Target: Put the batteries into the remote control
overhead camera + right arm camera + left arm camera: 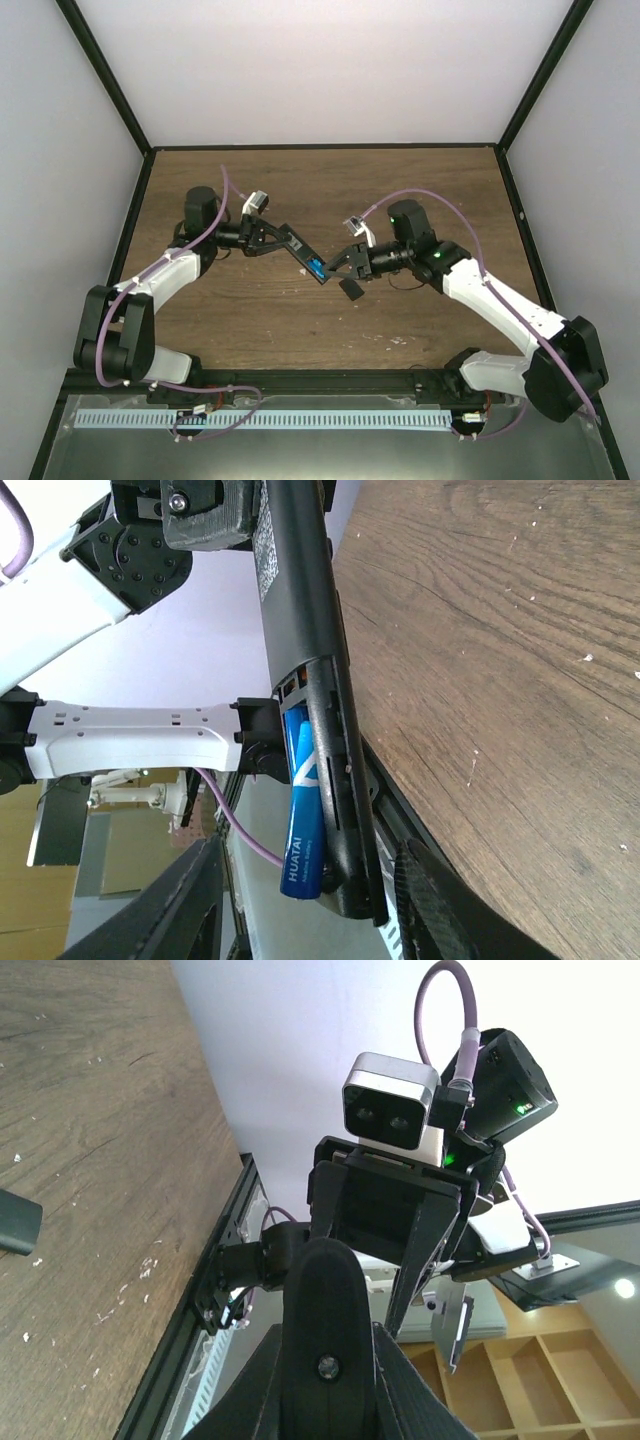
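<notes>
The remote control [296, 250] is a slim black bar held above the table, and my left gripper [268, 238] is shut on its left end. In the left wrist view its rounded black end [325, 1310] sits clamped between the fingers [240, 1390]. A blue battery [305, 820] lies in the remote's [300, 630] open recess, its far end tucked in and its near end tilted out. It shows as a blue spot [315, 267] from above. My right gripper [310, 920] is open, one finger on each side of the remote's end and touching neither remote nor battery.
A small flat black piece [351, 289] lies on the wooden table [430, 190] just below the right gripper, and its edge also shows in the left wrist view [15, 1222]. Black frame rails [300, 375] run along the table's near edge, with white walls around.
</notes>
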Robot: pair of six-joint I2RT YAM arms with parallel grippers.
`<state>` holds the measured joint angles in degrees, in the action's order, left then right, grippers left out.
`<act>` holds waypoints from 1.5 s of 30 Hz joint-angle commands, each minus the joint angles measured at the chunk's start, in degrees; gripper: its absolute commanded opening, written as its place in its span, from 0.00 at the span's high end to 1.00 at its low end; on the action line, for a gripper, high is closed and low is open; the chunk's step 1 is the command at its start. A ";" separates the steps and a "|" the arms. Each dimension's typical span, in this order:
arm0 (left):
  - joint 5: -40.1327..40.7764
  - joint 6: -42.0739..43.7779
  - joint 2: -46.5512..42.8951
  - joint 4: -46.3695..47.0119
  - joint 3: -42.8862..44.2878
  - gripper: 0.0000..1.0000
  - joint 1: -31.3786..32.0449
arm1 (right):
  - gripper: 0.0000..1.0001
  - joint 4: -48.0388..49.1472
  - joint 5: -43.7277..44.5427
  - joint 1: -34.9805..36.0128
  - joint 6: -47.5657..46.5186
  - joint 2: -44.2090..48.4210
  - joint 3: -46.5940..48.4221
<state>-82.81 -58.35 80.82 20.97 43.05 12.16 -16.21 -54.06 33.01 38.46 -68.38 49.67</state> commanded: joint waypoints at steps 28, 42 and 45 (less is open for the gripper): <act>-0.40 6.81 -0.75 -6.71 0.76 1.00 0.05 | 0.84 1.48 -2.24 -0.23 -0.49 -3.01 1.72; 0.44 12.56 0.34 -14.19 2.86 1.00 0.09 | 0.83 0.13 -2.32 -0.23 -0.88 -3.88 3.26; 0.74 13.91 0.78 -15.67 3.60 1.00 0.00 | 0.81 -0.64 -2.40 -0.23 -1.32 -3.74 3.93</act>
<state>-82.70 -47.64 80.84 7.51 44.60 11.90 -16.62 -56.29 32.97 38.13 -72.14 49.87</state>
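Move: My right hand is partly open just off the remote's lower end. The blue batteries in the open bay lie about 3 cm to its left, level with it fore and aft and about the same height. The remote's middle is some 5 cm left and 3 cm farther out. The black cover lies on the table, roughly 5 cm right, 3 cm ahead and 21 cm below. From my left hand, which holds the remote, the batteries are about 7 cm right and 6 cm back. I close my right fingers from under half open to nearly shut across the remote's lower end, one finger coming onto the proud battery and the other onto the remote's back, while that hand sinks about 1.5 cm. My left hand keeps its grip on the remote and eases down about 1 cm with it. ##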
